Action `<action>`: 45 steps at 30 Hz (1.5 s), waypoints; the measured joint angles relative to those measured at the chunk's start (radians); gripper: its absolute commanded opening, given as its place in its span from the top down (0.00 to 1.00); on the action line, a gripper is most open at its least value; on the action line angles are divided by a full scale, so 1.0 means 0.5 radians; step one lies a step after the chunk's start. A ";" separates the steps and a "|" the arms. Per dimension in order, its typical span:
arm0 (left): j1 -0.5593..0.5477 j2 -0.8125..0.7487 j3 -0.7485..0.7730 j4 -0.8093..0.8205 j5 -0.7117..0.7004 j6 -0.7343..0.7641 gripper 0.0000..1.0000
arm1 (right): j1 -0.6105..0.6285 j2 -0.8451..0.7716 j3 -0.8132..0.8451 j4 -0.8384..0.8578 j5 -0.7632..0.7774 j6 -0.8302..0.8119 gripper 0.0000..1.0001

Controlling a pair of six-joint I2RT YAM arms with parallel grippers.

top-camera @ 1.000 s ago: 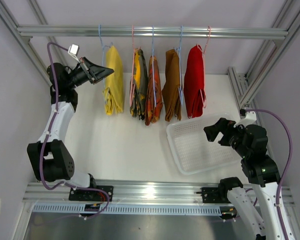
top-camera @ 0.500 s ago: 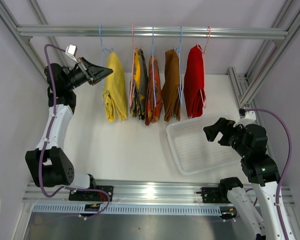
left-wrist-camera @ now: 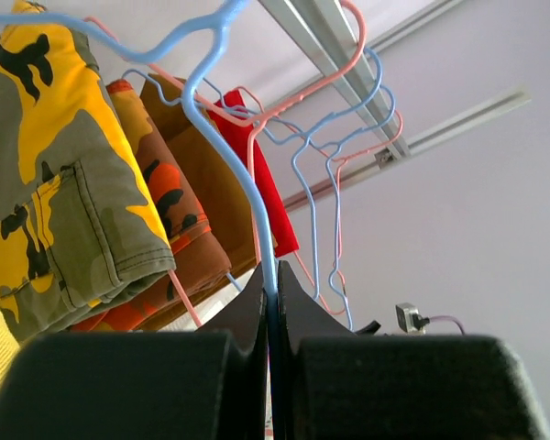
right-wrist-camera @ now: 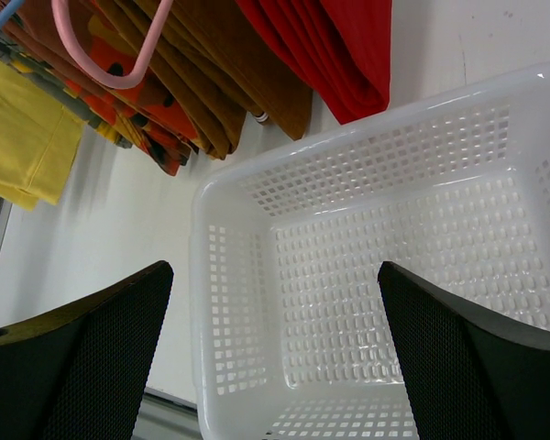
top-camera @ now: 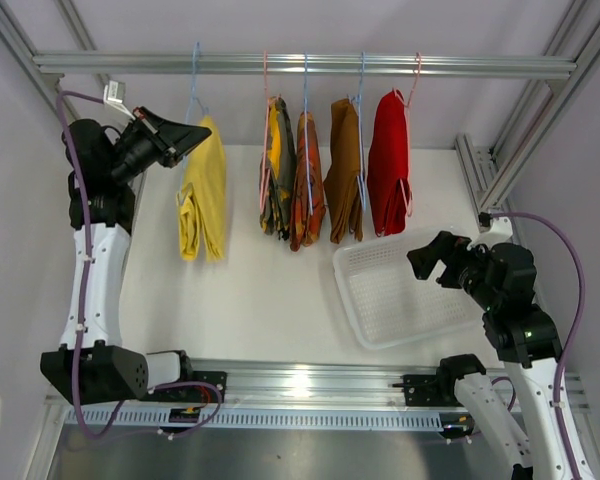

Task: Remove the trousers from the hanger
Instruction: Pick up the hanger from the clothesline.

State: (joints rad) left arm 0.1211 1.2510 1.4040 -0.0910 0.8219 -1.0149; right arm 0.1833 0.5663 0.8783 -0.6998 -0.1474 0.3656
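Yellow trousers [top-camera: 202,200] hang from a blue hanger [top-camera: 193,85] whose hook crosses the rail [top-camera: 460,65]. My left gripper [top-camera: 185,138] is shut on that hanger's wire just above the cloth. In the left wrist view the blue hanger [left-wrist-camera: 225,156] runs down into the closed left gripper [left-wrist-camera: 271,286]. Camouflage trousers [top-camera: 278,170], orange-red patterned trousers [top-camera: 306,185], brown trousers [top-camera: 344,175] and red trousers [top-camera: 388,165] hang to the right on their own hangers. My right gripper [top-camera: 430,262] is open and empty, over the basket [top-camera: 380,300].
The white mesh basket [right-wrist-camera: 238,275] lies on the table at the right, below the red trousers [right-wrist-camera: 339,46], and nothing is in it. Aluminium frame posts stand at both sides. A gap separates the yellow pair from the camouflage pair.
My left arm has lifted the blue hanger and the yellow trousers up and a little leftward, away from the other pairs. The right arm has not moved.
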 measured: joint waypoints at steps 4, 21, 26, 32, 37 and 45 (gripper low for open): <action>-0.001 0.013 0.041 -0.018 -0.002 0.006 1.00 | 0.000 0.005 0.050 -0.010 -0.002 -0.003 0.01; -0.157 0.147 0.215 -0.039 -0.087 0.129 1.00 | 0.005 -0.048 0.095 -0.077 -0.008 -0.056 0.01; -0.182 -0.182 0.153 -0.252 -0.244 0.266 1.00 | 0.005 -0.069 0.350 -0.139 -0.034 -0.089 0.01; -0.192 -0.672 0.142 -0.509 -0.508 0.447 1.00 | 0.005 -0.011 0.555 -0.082 -0.153 -0.121 0.01; -0.208 -0.985 0.052 -0.608 -0.723 0.536 1.00 | 0.008 0.198 0.703 -0.011 -0.325 -0.126 0.00; -0.273 -1.140 -0.126 -0.829 -1.053 0.620 1.00 | 0.184 0.626 1.154 0.192 -0.455 -0.076 0.01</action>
State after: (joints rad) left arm -0.0154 0.6811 1.3411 -0.5056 0.2955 -0.7052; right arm 0.2752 0.8791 1.4555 -0.6037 -0.3748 0.3279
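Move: The left hand already grips the blue hanger's near side. The clothesline it must clear runs about 8 cm ahead and 7 cm above, while the yellow trousers hang roughly 4 cm ahead and 14 below. The camouflage trousers are some 14 cm to its right and 8 ahead. From the open right hand, the yellow trousers lie about 42 cm left, 17 ahead and 5 higher; the red trousers 21 ahead and 8 left; the basket 8 ahead, 20 below. Keeping its pinch on the blue hanger, the left hand nudges about 3 cm forward and slightly up, then sweeps back nearly 20 cm away from the clothesline, rising before it sinks, and swings counter-clockwise. The right hand, fingers still wide, climbs about 20 cm above the basket, tipping up and turning counter-clockwise as it drifts left. ##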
